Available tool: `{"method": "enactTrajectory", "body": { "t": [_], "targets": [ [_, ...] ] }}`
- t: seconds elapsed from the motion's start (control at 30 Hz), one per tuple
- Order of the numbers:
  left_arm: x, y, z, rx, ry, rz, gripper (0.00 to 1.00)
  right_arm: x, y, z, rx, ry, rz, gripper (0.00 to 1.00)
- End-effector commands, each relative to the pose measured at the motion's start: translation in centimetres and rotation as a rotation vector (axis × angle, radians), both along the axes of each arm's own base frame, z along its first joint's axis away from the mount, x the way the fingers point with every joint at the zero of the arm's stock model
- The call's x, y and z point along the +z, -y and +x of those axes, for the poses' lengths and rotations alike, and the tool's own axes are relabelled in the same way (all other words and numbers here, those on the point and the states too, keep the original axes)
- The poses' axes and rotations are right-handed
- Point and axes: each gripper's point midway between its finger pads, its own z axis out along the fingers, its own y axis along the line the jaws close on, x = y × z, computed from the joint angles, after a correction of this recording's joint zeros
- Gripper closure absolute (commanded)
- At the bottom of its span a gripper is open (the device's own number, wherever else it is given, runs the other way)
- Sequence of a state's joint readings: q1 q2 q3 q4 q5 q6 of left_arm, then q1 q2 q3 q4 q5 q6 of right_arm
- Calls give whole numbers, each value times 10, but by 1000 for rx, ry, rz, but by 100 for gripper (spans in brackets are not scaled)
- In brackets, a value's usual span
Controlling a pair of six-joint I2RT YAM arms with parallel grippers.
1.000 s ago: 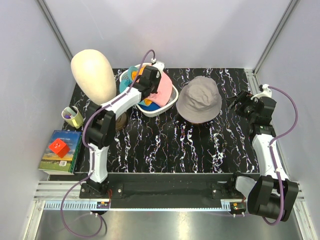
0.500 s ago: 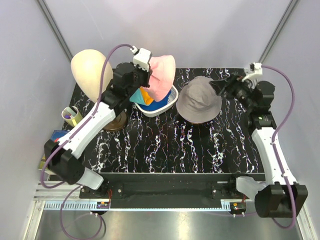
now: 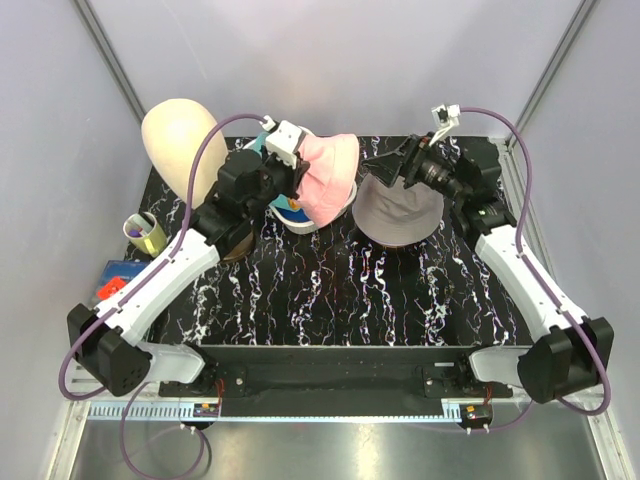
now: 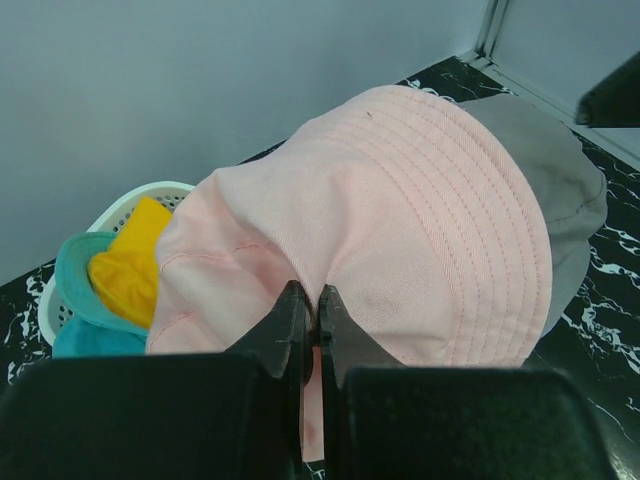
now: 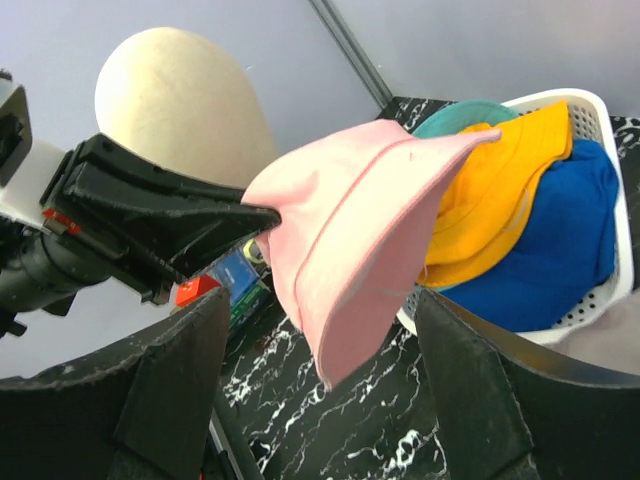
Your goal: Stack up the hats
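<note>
My left gripper [image 4: 310, 295] is shut on a fold of the pink hat [image 3: 330, 175], holding it in the air between the white basket [image 3: 305, 224] and the lavender-grey hat [image 3: 402, 212]. That hat sits raised on a stand. In the basket lie an orange-yellow hat [image 5: 490, 200], a royal-blue hat [image 5: 560, 240] and a teal hat [image 5: 460, 112]. My right gripper [image 3: 388, 165] hovers open over the lavender-grey hat's far left side, facing the pink hat [image 5: 350, 230], which hangs ahead of its fingers [image 5: 170, 400].
A cream mannequin head [image 3: 182, 140] stands at the back left. A cup [image 3: 145, 232] and a book with a red cube [image 3: 118, 285] sit at the left edge. Dark marbled table surface [image 3: 350, 290] stretches in front of the hats.
The left arm lifted the pink hat out of the basket. The right arm swung in from the right edge to above the lavender-grey hat.
</note>
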State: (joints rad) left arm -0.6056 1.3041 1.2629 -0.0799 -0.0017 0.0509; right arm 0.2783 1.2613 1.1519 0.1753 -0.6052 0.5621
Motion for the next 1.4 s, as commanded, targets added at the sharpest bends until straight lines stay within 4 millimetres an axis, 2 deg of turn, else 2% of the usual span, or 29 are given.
{"method": "enactTrajectory", "body": {
  "t": [0.0,0.2,0.27,0.3,0.33,0.37,0.43,0.47,0.5,0.57,0.6,0.63,0.67,0.7,0.73,0.77,0.8,0.83,1.0,1.03,1.07,1.1,1.13,1.17,1.2,1.27,1.3,1.37],
  "targets": [
    [33,5,-14,-35,88,-56,100,14,-17,5,34,25,11,17],
    [33,16,-22,-71,99,-42,100,-2,-37,14,83,-28,-8,18],
    [30,20,-25,-82,96,-33,100,-1,-42,14,103,-28,-1,26],
    [31,21,-26,-86,101,-31,100,-4,-43,16,105,-38,-3,35],
    [29,23,-26,-89,102,-26,100,-5,-42,19,90,-48,-5,52],
    [29,23,-26,-86,101,-23,100,-7,-41,21,74,-53,-10,63],
    [30,26,-25,-93,107,-24,100,-11,-34,27,20,-55,-33,79],
    [31,27,-25,-93,110,-25,100,-14,-32,28,4,-57,-43,96],
    [35,29,-24,-97,120,-27,100,-12,-29,28,-13,-41,-52,100],
    [38,35,-26,-110,129,-23,100,-21,-19,32,-82,-54,-75,100],
    [40,41,-22,-116,143,-26,100,-16,-13,31,-110,-31,-85,100],
    [50,48,-23,-129,164,-32,100,-20,-5,34,-158,-37,-97,100],
    [51,54,-22,-139,168,-28,100,-25,5,37,-187,-46,-105,100],
    [44,63,-17,-148,158,-9,100,-23,13,36,-209,-41,-105,100],
    [54,71,-19,-163,177,-16,100,-27,22,39,-231,-56,-107,100],
    [54,76,-17,-169,179,-12,100,-34,39,44,-270,-80,-102,100],
    [43,86,-11,-179,166,13,100,-35,47,43,-277,-86,-96,100],
    [52,91,-9,-161,181,6,100,-37,56,44,-292,-91,-93,100],
    [44,124,6,-170,191,37,100,-68,109,52,-418,-154,-107,100],
    [29,136,10,-179,176,61,100,-73,116,53,-436,-165,-109,100],
    [37,142,13,-180,191,51,100,-83,123,54,-454,-186,-112,100],
    [35,147,15,-182,190,54,100,-88,133,56,-476,-198,-112,100],
    [29,154,19,-186,179,60,100,-95,134,57,-479,-214,-116,100],
    [32,157,21,-187,180,49,100,-97,145,59,-506,-221,-113,100],
    [33,160,20,-190,175,36,97,-100,151,60,-518,-230,-110,100],
    [36,161,18,-193,174,17,82,-106,162,62,-542,-245,-107,100],
    [36,161,17,-195,171,6,65,-107,164,63,-546,-249,-106,100],
    [45,155,10,-200,185,-14,39,-112,175,64,-569,-264,-101,100]
  ]
}}
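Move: The left hand already holds the pink hat, its middle about 5 cm right and 2 ahead. It goes to the grey hat, some 23 cm right, 3 ahead and 12 below; the basket is about 15 cm ahead, 2 left and 25 below. From the open right hand, the pink hat is about 9 cm left, level fore-and-aft and 3 below; the grey hat is 10 right, 2 ahead and 15 below. Right hand pinches the pink brim, both hands carry it some 17 cm right over the grey hat, left opens. ##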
